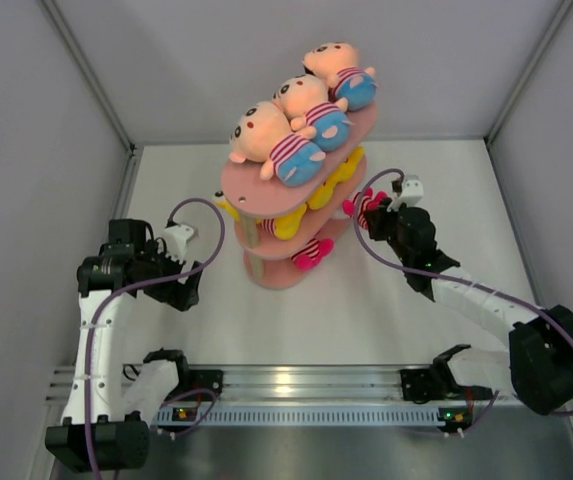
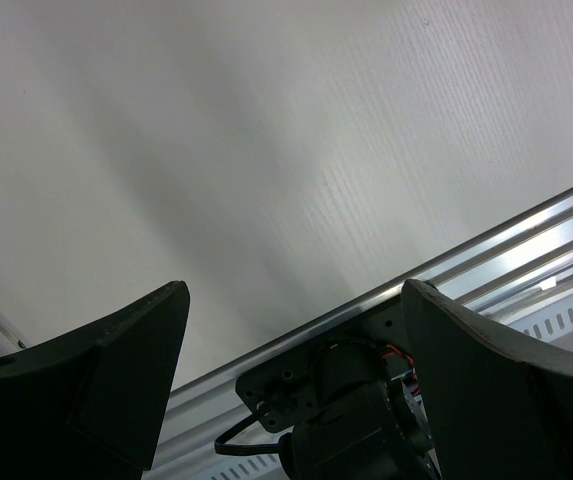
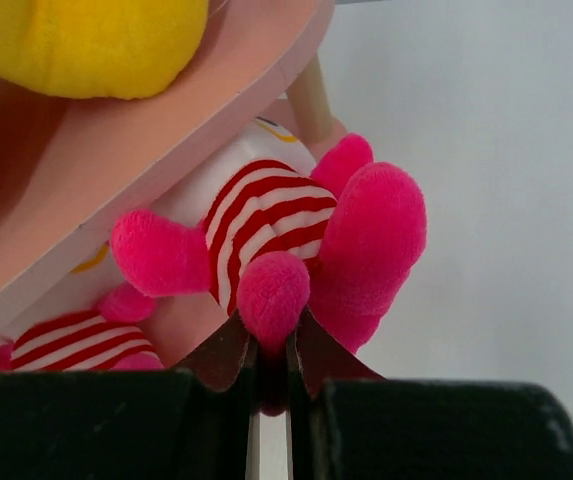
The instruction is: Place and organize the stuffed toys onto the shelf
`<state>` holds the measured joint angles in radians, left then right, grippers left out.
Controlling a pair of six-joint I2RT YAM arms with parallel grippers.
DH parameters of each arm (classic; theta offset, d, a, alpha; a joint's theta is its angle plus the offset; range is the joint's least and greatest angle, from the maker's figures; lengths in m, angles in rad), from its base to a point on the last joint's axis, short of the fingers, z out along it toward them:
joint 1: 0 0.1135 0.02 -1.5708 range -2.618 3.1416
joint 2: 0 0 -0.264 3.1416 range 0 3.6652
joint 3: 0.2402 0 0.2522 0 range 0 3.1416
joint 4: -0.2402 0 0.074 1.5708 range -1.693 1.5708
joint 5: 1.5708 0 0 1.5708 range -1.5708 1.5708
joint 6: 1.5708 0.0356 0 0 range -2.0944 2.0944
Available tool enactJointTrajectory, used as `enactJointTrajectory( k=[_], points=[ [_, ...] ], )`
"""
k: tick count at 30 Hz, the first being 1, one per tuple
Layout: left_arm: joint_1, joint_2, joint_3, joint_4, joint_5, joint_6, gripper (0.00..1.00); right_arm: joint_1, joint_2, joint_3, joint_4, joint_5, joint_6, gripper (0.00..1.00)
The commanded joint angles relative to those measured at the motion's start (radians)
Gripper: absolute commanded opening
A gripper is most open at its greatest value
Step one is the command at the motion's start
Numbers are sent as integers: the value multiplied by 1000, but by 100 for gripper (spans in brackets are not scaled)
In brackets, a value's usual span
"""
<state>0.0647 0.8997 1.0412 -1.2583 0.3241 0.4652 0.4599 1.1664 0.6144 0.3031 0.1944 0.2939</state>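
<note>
The salmon-pink shelf [image 1: 249, 190] stands mid-table with three tiers. Three peach-headed stuffed toys [image 1: 306, 100] in striped shirts lie in a row on its top tier. Yellow toys [image 1: 288, 222] fill the middle tier, and a pink one [image 1: 313, 254] pokes out of the bottom tier. At the shelf's right side my right gripper [image 1: 378, 212] [image 3: 271, 345] is shut on a limb of a pink striped toy [image 3: 276, 220] [image 1: 366, 205], which sits under the tier edge [image 3: 166, 140] by a post. My left gripper [image 1: 186, 295] [image 2: 296, 285] hangs open and holds nothing, left of the shelf.
In the right wrist view a second pink striped toy [image 3: 66, 340] lies to the left on the same tier, with a yellow toy [image 3: 86, 40] above. The aluminium rail [image 1: 296, 385] runs along the near edge. White walls enclose the table on three sides.
</note>
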Motion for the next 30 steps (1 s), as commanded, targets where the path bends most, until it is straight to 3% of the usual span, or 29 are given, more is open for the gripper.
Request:
enactJointTrajectory(
  k=[1, 3, 11, 16, 19, 20, 25, 26, 28, 30],
  points=[
    [-3, -12, -4, 13, 13, 3, 93, -7, 65, -4, 296, -96, 42, 0],
    [-3, -12, -7, 13, 13, 4, 93, -9, 153, 4, 358, -115, 54, 0],
    [-5, -13, -9, 13, 6, 0, 93, -7, 435, 136, 341, -139, 82, 0],
    [-3, -19, -12, 14, 0, 1, 93, -7, 457, 110, 373, -145, 116, 0],
    [-3, -19, -12, 14, -8, 0, 93, -9, 426, 100, 352, -184, 114, 25],
    [-3, -18, -12, 13, -8, -2, 93, -7, 411, 91, 319, -188, 114, 42],
    [-3, -27, -17, 14, -13, -8, 93, -9, 203, 15, 274, -138, 96, 76],
    [-3, -30, -17, 13, -14, -8, 93, -10, 167, 12, 246, -125, 77, 88],
    [-3, -36, -18, 13, -17, -13, 93, -12, 62, 15, 128, -87, 59, 99],
    [-3, -44, -23, 14, -25, -13, 93, -26, -5, 27, -5, -60, 47, 99]
  ],
)
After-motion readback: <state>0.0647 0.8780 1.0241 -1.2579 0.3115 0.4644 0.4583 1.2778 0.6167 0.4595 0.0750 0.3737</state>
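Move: My right hand holds the pink-legged striped toy by one pink limb, its head already reaching under the middle shelf. Its place on the bottom shelf's far end lies about 8 cm ahead, 8 cm left and 10 cm below. The other striped toy, down on that shelf, is roughly level ahead-wise, 15 cm left and 11 cm below; the nearest yellow toy, on the middle shelf, some 8 cm ahead, 9 cm left and 3 cm above. From my left hand that place is about 26 cm ahead, 32 cm right and 10 cm below. I keep my right fingers shut on the limb and take the striped toy down about 8 cm, forward 5 cm and left 5 cm, in under the middle shelf's edge onto the bottom shelf. There I open wide and let go, then draw the hand up some 7 cm and back about 4 cm, away from the toy. ##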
